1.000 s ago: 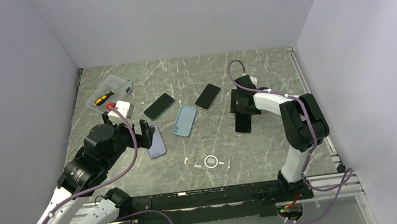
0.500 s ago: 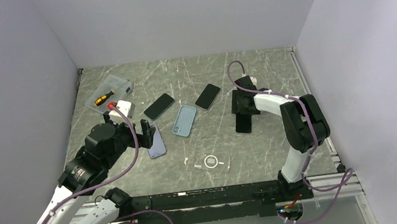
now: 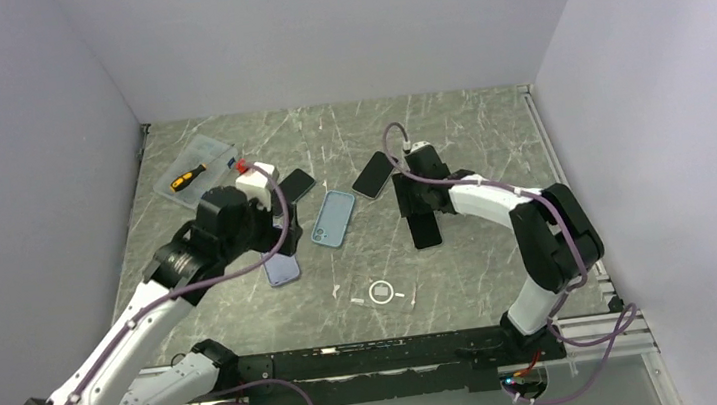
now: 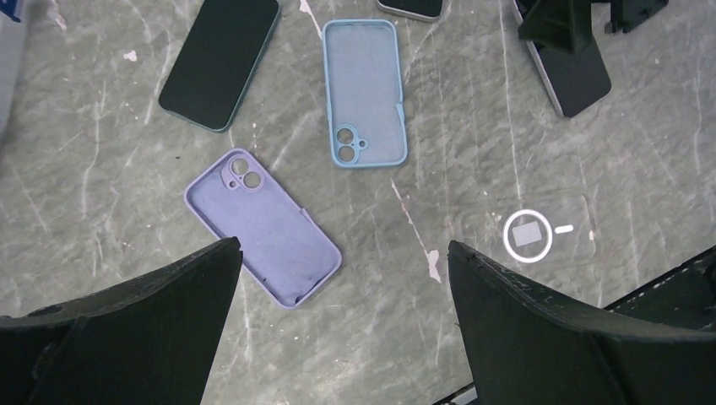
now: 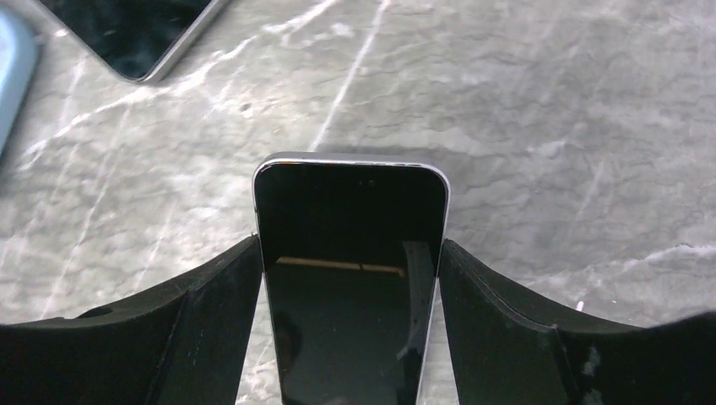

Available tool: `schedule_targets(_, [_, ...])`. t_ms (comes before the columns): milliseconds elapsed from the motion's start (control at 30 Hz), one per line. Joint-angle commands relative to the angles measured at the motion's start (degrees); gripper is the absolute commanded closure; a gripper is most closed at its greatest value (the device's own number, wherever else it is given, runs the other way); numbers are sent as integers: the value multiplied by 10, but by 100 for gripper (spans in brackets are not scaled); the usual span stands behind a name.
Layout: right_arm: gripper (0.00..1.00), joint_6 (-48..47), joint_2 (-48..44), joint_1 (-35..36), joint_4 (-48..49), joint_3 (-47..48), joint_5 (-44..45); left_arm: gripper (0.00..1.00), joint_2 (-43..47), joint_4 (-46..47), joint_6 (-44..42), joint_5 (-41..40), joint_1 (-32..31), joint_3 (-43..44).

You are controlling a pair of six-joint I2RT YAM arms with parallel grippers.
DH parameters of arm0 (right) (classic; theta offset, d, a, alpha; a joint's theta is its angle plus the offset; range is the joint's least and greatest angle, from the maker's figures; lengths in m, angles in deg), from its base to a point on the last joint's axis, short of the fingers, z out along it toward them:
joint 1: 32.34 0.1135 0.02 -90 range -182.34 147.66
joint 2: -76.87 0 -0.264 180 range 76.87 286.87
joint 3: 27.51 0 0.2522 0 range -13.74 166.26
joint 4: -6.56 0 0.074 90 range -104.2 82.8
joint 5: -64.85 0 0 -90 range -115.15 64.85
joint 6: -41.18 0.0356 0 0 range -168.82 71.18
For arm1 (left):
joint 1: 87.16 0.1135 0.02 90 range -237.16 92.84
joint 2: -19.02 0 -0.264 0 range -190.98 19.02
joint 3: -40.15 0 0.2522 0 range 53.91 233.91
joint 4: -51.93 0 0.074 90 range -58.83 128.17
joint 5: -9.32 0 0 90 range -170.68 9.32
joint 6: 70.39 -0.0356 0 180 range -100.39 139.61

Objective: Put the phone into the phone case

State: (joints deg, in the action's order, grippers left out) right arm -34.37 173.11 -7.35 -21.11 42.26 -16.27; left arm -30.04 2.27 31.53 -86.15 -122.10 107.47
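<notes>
A black phone (image 5: 350, 253) with a silver rim sits between my right gripper's (image 5: 349, 242) fingers, which press on both its long edges. From the top view this phone (image 3: 425, 230) is right of centre on the table. A light blue phone case (image 4: 365, 89) and a purple phone case (image 4: 266, 228) lie hollow side up. My left gripper (image 4: 342, 245) hangs open high above them, holding nothing; the purple case's lower end is just inside its left finger.
Two more dark phones (image 3: 297, 184) (image 3: 374, 174) lie behind the cases. A clear case with a white ring (image 3: 382, 292) lies near the front. A plastic box with a screwdriver (image 3: 192, 168) stands at the back left.
My right gripper has narrowed onto the phone and moved left with it. My left arm has come down and moved slightly to the right, over the cases.
</notes>
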Motion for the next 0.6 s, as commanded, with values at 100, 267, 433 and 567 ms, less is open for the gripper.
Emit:
schedule_targets(100, [57, -60, -67, 45, 106, -46, -13, 1, -103, -24, 46, 150, 93, 102])
schedule_targets(267, [57, -82, -88, 69, 145, -70, -22, 1, -187, -4, 80, 258, 157, 119])
schedule_targets(433, [57, -92, -111, 76, 195, -97, -64, 1, -287, 51, 119, 373, 172, 120])
schedule_targets(567, [57, -111, -122, 90, 229, -115, -84, 3, -360, 81, 139, 448, 171, 138])
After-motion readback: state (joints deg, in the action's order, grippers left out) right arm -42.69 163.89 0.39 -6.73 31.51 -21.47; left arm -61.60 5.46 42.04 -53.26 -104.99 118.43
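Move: The blue phone case lies about 22 cm to the right hand's left, level with it fore and aft and some 3 cm lower; a spare black phone sits about 10 cm ahead and 10 cm left of that hand. From the left hand the blue case is about 12 cm ahead, 8 cm right and 22 cm below, with the purple case 5 cm ahead and 7 cm left, and the green-edged phone 21 cm ahead and 4 cm left. Leftward towards the blue case, the right hand carries the phone it still grips about 5 cm, easing back and rising a little while turning counter-clockwise and tipping its fingers up. The left hand, wide open, first reaches forward, then sinks and swings right towards the same case, its fingers tipping down some 30 degrees; it touches nothing yet. ##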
